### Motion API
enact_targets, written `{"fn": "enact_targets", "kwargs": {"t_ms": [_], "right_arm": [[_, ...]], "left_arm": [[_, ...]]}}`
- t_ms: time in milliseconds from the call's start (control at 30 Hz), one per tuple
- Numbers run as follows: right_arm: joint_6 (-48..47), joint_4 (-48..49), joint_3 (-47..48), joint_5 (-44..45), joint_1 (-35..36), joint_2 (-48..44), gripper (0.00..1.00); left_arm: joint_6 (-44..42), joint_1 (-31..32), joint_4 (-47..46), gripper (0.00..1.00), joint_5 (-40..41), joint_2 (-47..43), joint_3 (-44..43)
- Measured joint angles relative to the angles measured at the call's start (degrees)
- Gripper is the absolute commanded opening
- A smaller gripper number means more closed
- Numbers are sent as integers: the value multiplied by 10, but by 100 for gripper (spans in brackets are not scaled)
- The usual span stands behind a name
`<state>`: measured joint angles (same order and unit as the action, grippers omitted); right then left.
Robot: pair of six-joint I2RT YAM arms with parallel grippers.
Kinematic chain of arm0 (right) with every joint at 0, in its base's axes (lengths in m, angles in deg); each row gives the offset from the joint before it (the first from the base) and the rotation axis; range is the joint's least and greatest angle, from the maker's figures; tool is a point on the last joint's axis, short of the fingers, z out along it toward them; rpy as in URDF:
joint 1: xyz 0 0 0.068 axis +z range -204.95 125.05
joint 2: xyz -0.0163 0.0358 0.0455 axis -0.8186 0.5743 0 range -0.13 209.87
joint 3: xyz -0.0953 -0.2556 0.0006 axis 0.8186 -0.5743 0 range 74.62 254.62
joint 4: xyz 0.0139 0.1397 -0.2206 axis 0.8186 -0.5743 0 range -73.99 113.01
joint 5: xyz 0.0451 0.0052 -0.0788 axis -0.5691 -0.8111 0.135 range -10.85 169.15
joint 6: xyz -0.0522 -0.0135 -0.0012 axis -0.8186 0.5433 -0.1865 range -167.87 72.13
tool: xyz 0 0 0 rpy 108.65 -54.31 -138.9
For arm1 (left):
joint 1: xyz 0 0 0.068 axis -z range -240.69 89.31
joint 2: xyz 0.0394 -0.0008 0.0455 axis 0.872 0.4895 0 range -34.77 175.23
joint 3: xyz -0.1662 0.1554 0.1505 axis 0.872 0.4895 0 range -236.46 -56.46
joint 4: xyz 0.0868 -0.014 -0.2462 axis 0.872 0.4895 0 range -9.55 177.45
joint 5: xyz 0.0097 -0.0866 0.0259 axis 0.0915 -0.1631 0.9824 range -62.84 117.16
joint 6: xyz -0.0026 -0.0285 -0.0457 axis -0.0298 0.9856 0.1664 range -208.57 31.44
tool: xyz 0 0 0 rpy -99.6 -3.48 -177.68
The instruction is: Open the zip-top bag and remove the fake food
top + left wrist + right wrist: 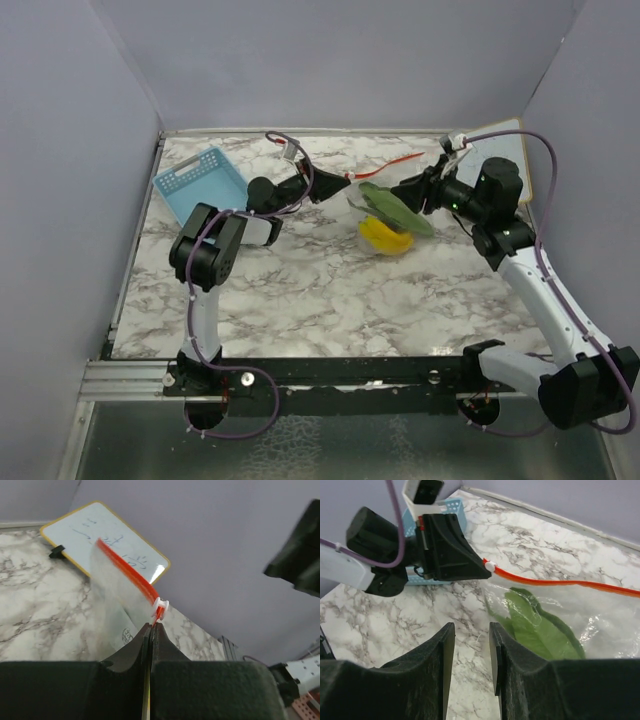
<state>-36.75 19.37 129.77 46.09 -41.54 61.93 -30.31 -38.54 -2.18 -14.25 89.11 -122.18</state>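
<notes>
The zip-top bag [385, 205] hangs lifted between both grippers, its orange-red zip strip [560, 583] stretched along the top. Inside it lies the fake food: a long green leafy piece [540, 630] and, under it, a yellow piece [385, 238]. My left gripper [151, 625] is shut on the bag's top edge just beside the white slider [161, 605]. From above, the left gripper [335, 190] is at the bag's left end. My right gripper [471, 625] stands open by a narrow gap over bare table, with the bag just to the left of its fingers. From above, the right gripper [408, 190] is at the bag's right side.
A light-blue mesh basket [200, 185] stands at the back left, close behind the left arm. A small whiteboard [100, 535] lies at the back right corner. Purple walls enclose the marble table [320, 290] on three sides.
</notes>
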Motion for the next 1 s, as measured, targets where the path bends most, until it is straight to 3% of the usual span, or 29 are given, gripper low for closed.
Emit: {"fn": "enact_targets", "kwargs": {"t_ms": [133,300,433,733,800,867,1000], "right_arm": [[-45,-36,32,1,35,14,30],[-95,-56,55,-5,81,13,36],[-118,-55,55,-14,103,14,48],[-129,-53,74,-24,120,36,48],[-129,-47,78,-26,125,37,52],[-129,-39,78,-26,133,37,61],[-136,-23,78,-26,140,42,63]], "left_arm": [[-33,0,-2,0,-47,-126,88],[-74,0,-11,0,-111,-205,122],[-87,-5,-1,0,-159,-207,113],[2,-18,-40,0,-256,-185,-13],[31,-18,-53,0,-263,-179,-16],[50,-18,-53,0,-265,-169,-13],[60,-18,-53,0,-266,-164,44]]}}
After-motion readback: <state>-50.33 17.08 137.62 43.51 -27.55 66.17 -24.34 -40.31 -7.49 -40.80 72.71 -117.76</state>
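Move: The left hand already pinches the zip-top bag's seal end, with the white slider about 1 cm to the right of its fingertips and 1 cm above. From the empty right hand the slider lies roughly 11 cm left, 7 cm ahead and 6 cm lower. Inside the bag, the green leaf sits some 4 cm ahead, 2 cm left and 14 cm below the right hand; the banana about 4 cm left, 1 cm back and 20 cm below. Left hauls its pinched corner some 11 cm back and up; the right, opening, reaches left towards the slider. ##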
